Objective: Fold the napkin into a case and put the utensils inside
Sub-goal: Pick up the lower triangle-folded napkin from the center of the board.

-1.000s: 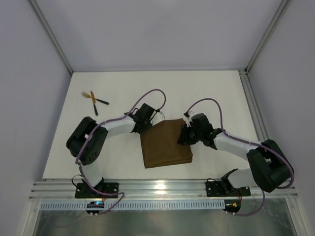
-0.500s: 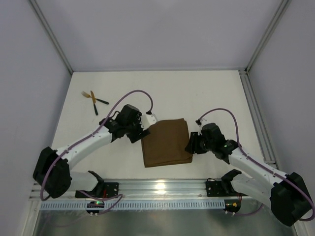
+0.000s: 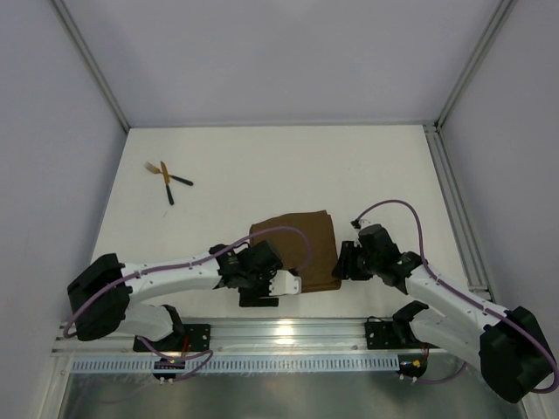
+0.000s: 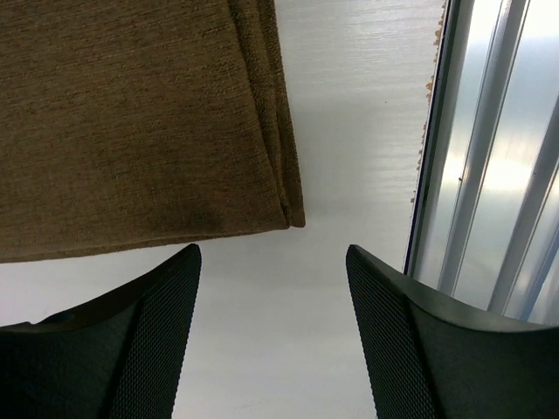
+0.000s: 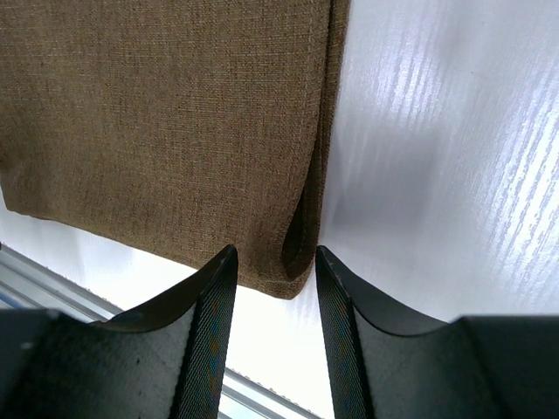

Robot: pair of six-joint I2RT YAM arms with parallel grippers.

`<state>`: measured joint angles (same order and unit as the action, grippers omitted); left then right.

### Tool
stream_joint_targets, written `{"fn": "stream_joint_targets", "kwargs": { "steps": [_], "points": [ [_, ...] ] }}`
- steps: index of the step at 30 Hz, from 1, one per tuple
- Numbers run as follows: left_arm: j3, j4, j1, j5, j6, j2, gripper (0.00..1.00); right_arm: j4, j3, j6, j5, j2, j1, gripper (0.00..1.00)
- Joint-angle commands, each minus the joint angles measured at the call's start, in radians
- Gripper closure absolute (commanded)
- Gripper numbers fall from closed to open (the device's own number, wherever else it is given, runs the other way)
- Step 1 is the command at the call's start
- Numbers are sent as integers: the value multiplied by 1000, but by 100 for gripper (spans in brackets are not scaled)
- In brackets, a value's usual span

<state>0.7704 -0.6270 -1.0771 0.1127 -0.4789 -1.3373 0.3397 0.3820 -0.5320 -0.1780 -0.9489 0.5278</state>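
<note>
The brown napkin (image 3: 297, 249) lies folded in a flat oblong in the middle of the table. My left gripper (image 3: 260, 295) hovers low by its near-left corner. In the left wrist view the cloth (image 4: 131, 113) ends just ahead of the open left gripper (image 4: 272, 253), which has only bare table between its fingers. My right gripper (image 3: 342, 264) is at the near-right corner. There the folded edge of the napkin (image 5: 157, 113) reaches in between the open right gripper (image 5: 275, 253) fingers, unclamped. The utensils (image 3: 167, 179) lie crossed at the far left.
A metal rail (image 3: 288, 336) runs along the table's near edge, close behind both grippers, and also shows in the left wrist view (image 4: 489, 175). Grey walls enclose the white table (image 3: 288, 166) on three sides.
Both grippers let go of the napkin's far-left corner and right edge and opened. The left arm swung toward me to the near-left corner and the right drew back to the near-right corner. The cloth stays flat.
</note>
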Motion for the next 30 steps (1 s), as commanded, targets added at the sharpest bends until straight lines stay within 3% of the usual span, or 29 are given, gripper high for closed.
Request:
{"fn": "stream_joint_targets", "kwargs": {
  "steps": [1,6,8,14,17,19,24,30],
  "points": [
    [-14,85,-30,-27,6,-31,31,19,3,-29,35,9,3,55],
    [-28,131,-37,-34,14,-57,36,47,6,-42,71,13,5,59],
    [-31,148,-40,-41,14,-57,39,45,6,-43,72,9,3,71],
    [-45,170,-40,-68,3,-45,68,39,17,-33,35,-2,5,95],
    [-57,153,-40,-61,-3,-37,84,62,50,-19,3,12,5,97],
    [-66,150,-41,-61,0,-33,100,68,66,-23,-27,35,5,97],
    [-74,145,-40,-65,10,-39,100,74,66,-83,-153,79,3,97],
    [-100,148,-35,-91,13,-10,100,70,-58,-144,-156,145,5,97]
  ]
}}
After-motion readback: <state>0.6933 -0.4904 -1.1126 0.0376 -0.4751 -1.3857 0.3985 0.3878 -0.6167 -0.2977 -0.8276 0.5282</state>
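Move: The napkin's near left corner is just under the left hand, about 3 cm below and 1 cm to its right; the napkin's middle lies some 11 cm ahead and 9 cm right. Its near right corner sits between the right hand's open fingers, about 1 cm below and 1 cm right, the middle 8 cm ahead and 11 cm left. The near rail runs about 6 cm behind the left hand, 8 cm behind the right. Down some 2.5 cm goes the left hand, easing about 1 cm right and back again, while its wide-open fingers close on the edge at the napkin's near left corner. The right hand sinks slightly, shifts 1 cm right and pinches the upper layer at the near right corner, then lifts about 3 cm with it, moving left and a little back and rolling some 10 degrees, left side rising. ##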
